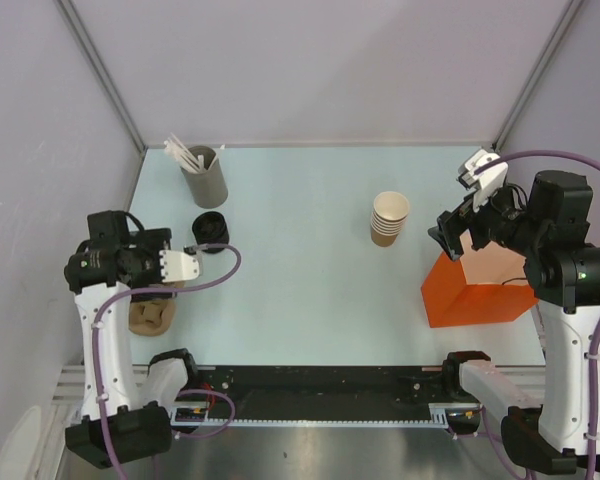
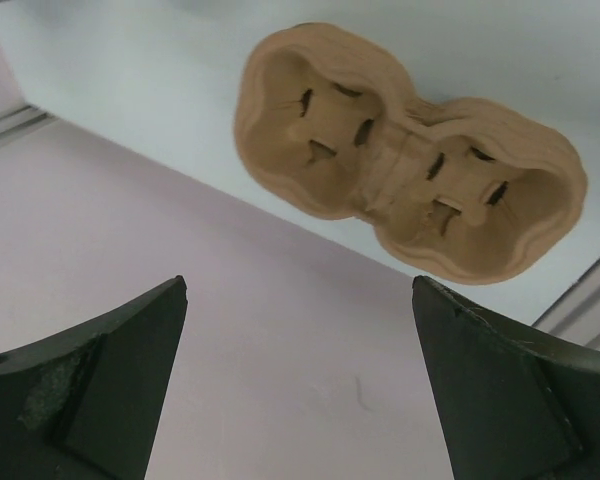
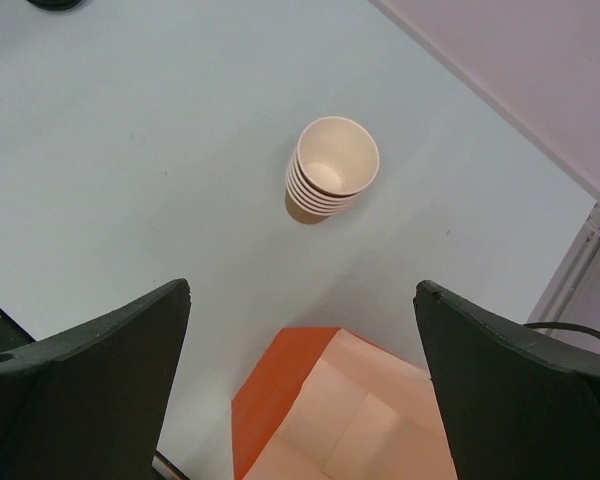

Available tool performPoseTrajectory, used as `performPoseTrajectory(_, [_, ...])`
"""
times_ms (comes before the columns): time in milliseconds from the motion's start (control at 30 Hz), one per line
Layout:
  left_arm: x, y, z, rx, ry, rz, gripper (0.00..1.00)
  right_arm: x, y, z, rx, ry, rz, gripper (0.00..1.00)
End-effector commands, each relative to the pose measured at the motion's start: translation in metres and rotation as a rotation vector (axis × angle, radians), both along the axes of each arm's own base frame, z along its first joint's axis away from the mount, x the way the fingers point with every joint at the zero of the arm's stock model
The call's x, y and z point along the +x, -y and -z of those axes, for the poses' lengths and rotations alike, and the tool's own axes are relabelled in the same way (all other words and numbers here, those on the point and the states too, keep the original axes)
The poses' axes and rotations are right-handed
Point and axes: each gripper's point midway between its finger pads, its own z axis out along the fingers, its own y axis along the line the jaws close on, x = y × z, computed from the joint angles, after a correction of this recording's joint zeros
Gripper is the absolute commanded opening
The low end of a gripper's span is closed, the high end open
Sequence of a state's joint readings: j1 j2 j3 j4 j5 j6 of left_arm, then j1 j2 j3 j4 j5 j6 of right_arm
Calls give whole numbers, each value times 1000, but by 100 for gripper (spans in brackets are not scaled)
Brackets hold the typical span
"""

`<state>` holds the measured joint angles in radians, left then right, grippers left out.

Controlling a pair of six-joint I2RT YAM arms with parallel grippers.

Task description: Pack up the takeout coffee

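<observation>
The takeout coffee, a single lidded cup, is not in any view. A stack of lidless tan paper cups stands on the table right of centre. A stack of black lids sits at the left. My left gripper is open with nothing in it, hanging above the left table edge, with a tan pulp cup carrier just ahead of it. My right gripper is open and holds nothing, hovering over the back-left corner of an orange paper bag whose mouth is open.
A grey holder with white stirrers stands at the back left. Pale walls close the table in on the left, back and right. A black rail runs along the near edge between the arm bases.
</observation>
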<state>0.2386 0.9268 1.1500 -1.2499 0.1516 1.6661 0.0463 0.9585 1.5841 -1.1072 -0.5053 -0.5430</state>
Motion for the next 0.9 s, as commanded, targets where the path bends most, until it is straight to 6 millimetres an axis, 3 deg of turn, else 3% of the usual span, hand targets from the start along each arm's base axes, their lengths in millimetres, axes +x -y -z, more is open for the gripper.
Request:
performPoseTrajectory(0, [-13, 16, 26, -54, -100, 187, 99, -2, -4, -5, 10, 21, -17, 100])
performPoseTrajectory(333, [-6, 13, 65, -142, -151, 269, 99, 9, -5, 8, 32, -52, -11, 100])
performPoseTrajectory(500, [-8, 15, 74, -176, -179, 305, 99, 12, 2, 3, 68, -48, 17, 100])
performPoseTrajectory(867, [7, 3, 101, -183, -194, 290, 97, 12, 0, -2, 110, -48, 5, 100])
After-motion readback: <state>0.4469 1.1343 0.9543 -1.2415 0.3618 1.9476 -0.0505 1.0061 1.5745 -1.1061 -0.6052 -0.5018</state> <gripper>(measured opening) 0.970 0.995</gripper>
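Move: The cup carrier lies almost straight under the left hand, about 16 cm down, roughly 2 cm ahead and 3 cm to its right, its two wells lined up nearly fore and aft. The black lid stack stands some 13 cm farther out than the carrier and 12 cm to its right; the straw holder is about 27 cm ahead of the left hand and 15 cm right. From the right hand, the carrier is some 58 cm left, about level in reach, roughly 32 cm below. Over the cup carrier's middle the left hand sinks about 10 cm, easing back barely a centimetre at the start and slowing as it nears the cardboard. Its wrist tips some 15 degrees steeper while the fingertips swing to the right; the fingers stay wide open, one towards each well, still short of any visible touch. ##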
